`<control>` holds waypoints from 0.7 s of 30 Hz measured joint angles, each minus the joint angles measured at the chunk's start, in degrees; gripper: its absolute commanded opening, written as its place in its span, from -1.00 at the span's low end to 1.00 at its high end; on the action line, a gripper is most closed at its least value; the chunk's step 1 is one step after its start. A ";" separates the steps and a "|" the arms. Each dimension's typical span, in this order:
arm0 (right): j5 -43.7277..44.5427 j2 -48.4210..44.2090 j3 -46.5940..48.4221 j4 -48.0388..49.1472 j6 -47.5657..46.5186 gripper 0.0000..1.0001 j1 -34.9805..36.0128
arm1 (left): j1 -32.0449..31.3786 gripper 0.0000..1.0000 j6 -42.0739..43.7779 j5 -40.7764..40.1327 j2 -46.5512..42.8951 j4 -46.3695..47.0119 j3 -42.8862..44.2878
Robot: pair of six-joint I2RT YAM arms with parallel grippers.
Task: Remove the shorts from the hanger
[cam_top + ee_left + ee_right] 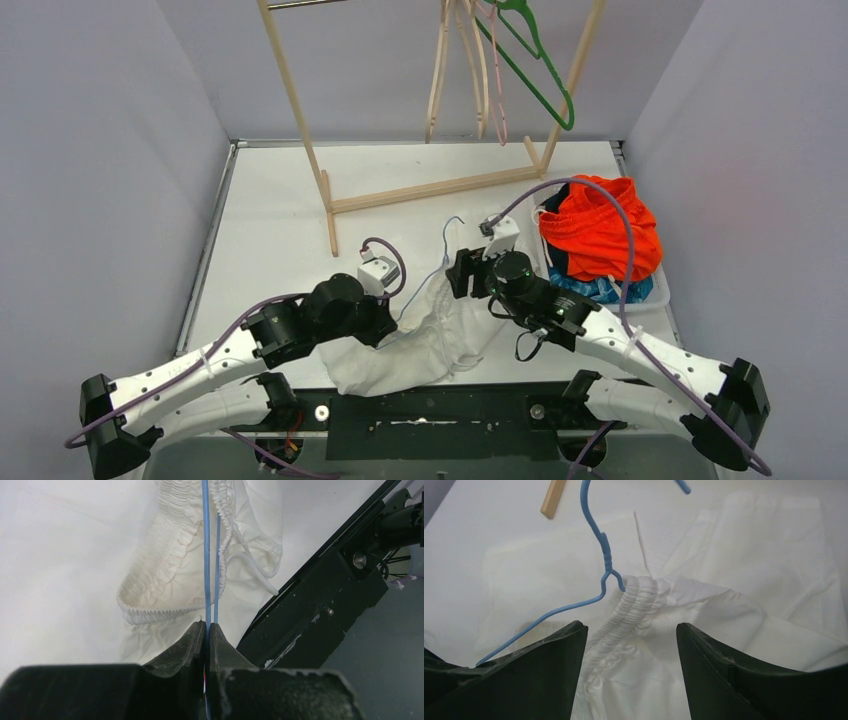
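Note:
The white shorts (425,340) lie crumpled on the table between my arms, still threaded on a blue wire hanger (447,245). My left gripper (388,322) is shut on the hanger's blue wire (206,555), just below the gathered waistband (170,570). My right gripper (631,626) is open, its jaws either side of the waistband (634,605) where the hanger neck (596,535) enters it. The bright orange shorts (600,230) lie piled at the right on the blue leaf-patterned pair (600,288), with dark navy fabric (560,264) at their edge. The camouflage pair is out of view.
A wooden clothes rack (430,190) stands at the back of the table, with several empty hangers, one of them green (540,70). The pile of shorts sits in a white bin (657,290) at the right edge. A black base plate (430,410) runs along the near edge.

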 measured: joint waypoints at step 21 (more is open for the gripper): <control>0.39 9.79 -0.28 4.92 6.49 -0.80 -5.57 | 0.00 -1.00 -1.07 -0.15 0.28 -0.52 0.50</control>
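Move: The bunched waistband corner of the white shorts, at the hanger's neck, lies about 4 cm ahead of the right hand and 4 cm below, straight in line sideways. The blue hanger's neck stands some 5 cm ahead of this hand, 3 cm to its left and 3 cm lower; the left gripper is roughly 9 cm back and 10 cm left, about 4 cm lower. From the left hand that waistband corner lies about 13 cm ahead and 10 cm right, roughly level. Down and a little left first, some 3 cm, then forward about 4 cm with a slight drift back to the right, the right hand comes in to the shorts' waistband beside the hanger's neck while its half-open fingers close almost shut at the band. Its wrist swings some 10 degrees clockwise over the whole move. The left hand stays put, still pinching the blue hanger's wire. ##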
